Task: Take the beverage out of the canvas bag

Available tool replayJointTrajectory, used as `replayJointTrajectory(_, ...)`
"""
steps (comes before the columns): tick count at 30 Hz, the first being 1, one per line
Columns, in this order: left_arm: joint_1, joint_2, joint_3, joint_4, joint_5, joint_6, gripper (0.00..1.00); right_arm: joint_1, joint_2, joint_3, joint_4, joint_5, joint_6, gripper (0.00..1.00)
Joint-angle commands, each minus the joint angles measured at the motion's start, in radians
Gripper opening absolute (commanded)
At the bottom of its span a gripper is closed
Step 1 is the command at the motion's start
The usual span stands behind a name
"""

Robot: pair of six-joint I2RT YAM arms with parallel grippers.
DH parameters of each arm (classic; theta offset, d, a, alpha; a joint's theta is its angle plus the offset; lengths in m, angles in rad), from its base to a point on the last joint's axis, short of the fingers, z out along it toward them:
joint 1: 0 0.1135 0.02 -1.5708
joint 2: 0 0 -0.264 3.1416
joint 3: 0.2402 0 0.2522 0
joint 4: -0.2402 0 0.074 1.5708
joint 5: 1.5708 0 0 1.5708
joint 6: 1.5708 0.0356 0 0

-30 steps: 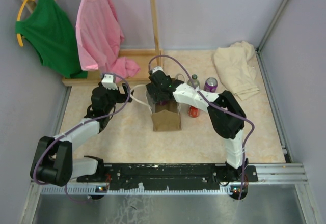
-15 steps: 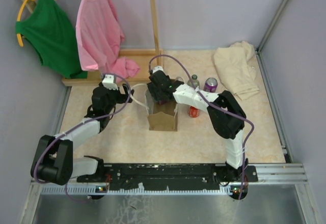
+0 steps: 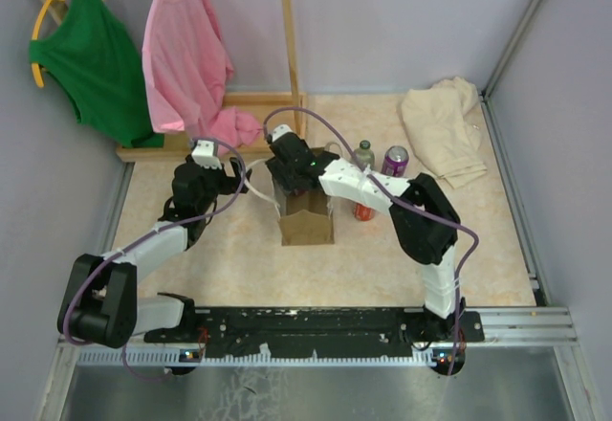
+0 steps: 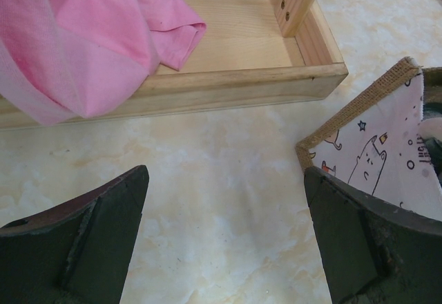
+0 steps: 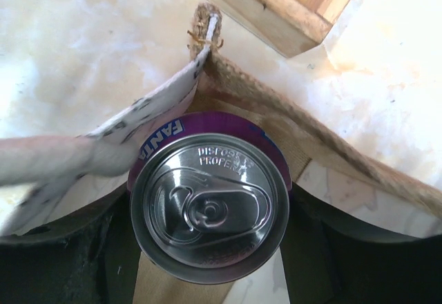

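The canvas bag [image 3: 306,225] stands open at the table's middle, tan inside with white printed sides outside [image 4: 387,138]. In the right wrist view a purple Fanta can, the beverage [image 5: 209,207], sits upright in the bag's mouth [image 5: 290,121], its silver top facing the camera. My right gripper [image 5: 209,238] is shut on the can, a dark finger on each side. From above, that gripper [image 3: 295,184] covers the bag's mouth and hides the can. My left gripper [image 4: 224,179] is open just left of the bag, over bare table, its right finger [image 4: 359,242] at the bag's corner.
A wooden rack base [image 3: 191,144] with a pink shirt [image 3: 186,57] and a green shirt [image 3: 91,53] stands behind the left gripper. A red can [image 3: 364,210], a bottle [image 3: 363,153] and another purple can [image 3: 395,160] stand right of the bag. A beige cloth [image 3: 445,129] lies at the back right.
My right gripper has closed on the can and shifted slightly left and away. The bag has shifted a little with it. The left arm has stayed put.
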Motion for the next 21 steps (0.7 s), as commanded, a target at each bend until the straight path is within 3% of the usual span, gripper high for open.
replayJointTrajectory(1,-0.003,-0.018,-0.005,0.029,0.002,0.004,1.0,0.037,-0.132,0.137,0.056,0.085,-0.045,0.0)
replayJointTrajectory(13,-0.003,-0.04,-0.013,0.026,-0.002,0.002,1.0,0.061,-0.217,0.259,-0.044,0.14,-0.067,0.0)
replayJointTrajectory(21,-0.004,-0.037,-0.016,0.032,0.004,-0.004,1.0,0.064,-0.38,0.31,-0.111,0.189,-0.086,0.0)
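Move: Inside the canvas bag's far left corner, the right hand already holds the purple can; the bag's middle is about 4 cm back and 4 cm right of it, some 3 cm lower. On the table stand the bottle, about 17 cm right and 3 ahead, a red can, some 18 cm right and 8 back, and another purple can, 25 right and 2 ahead. From the left hand the bag lies about 20 cm right, 6 back and 8 below. Lifting nearly straight up by some 16 cm, the right hand draws the purple can out of the bag's far left corner, keeping its grip around the sides. It drifts about 2 cm left early on and comes back, speeding up a little at the end while the fingers tip up by roughly 15 degrees. ##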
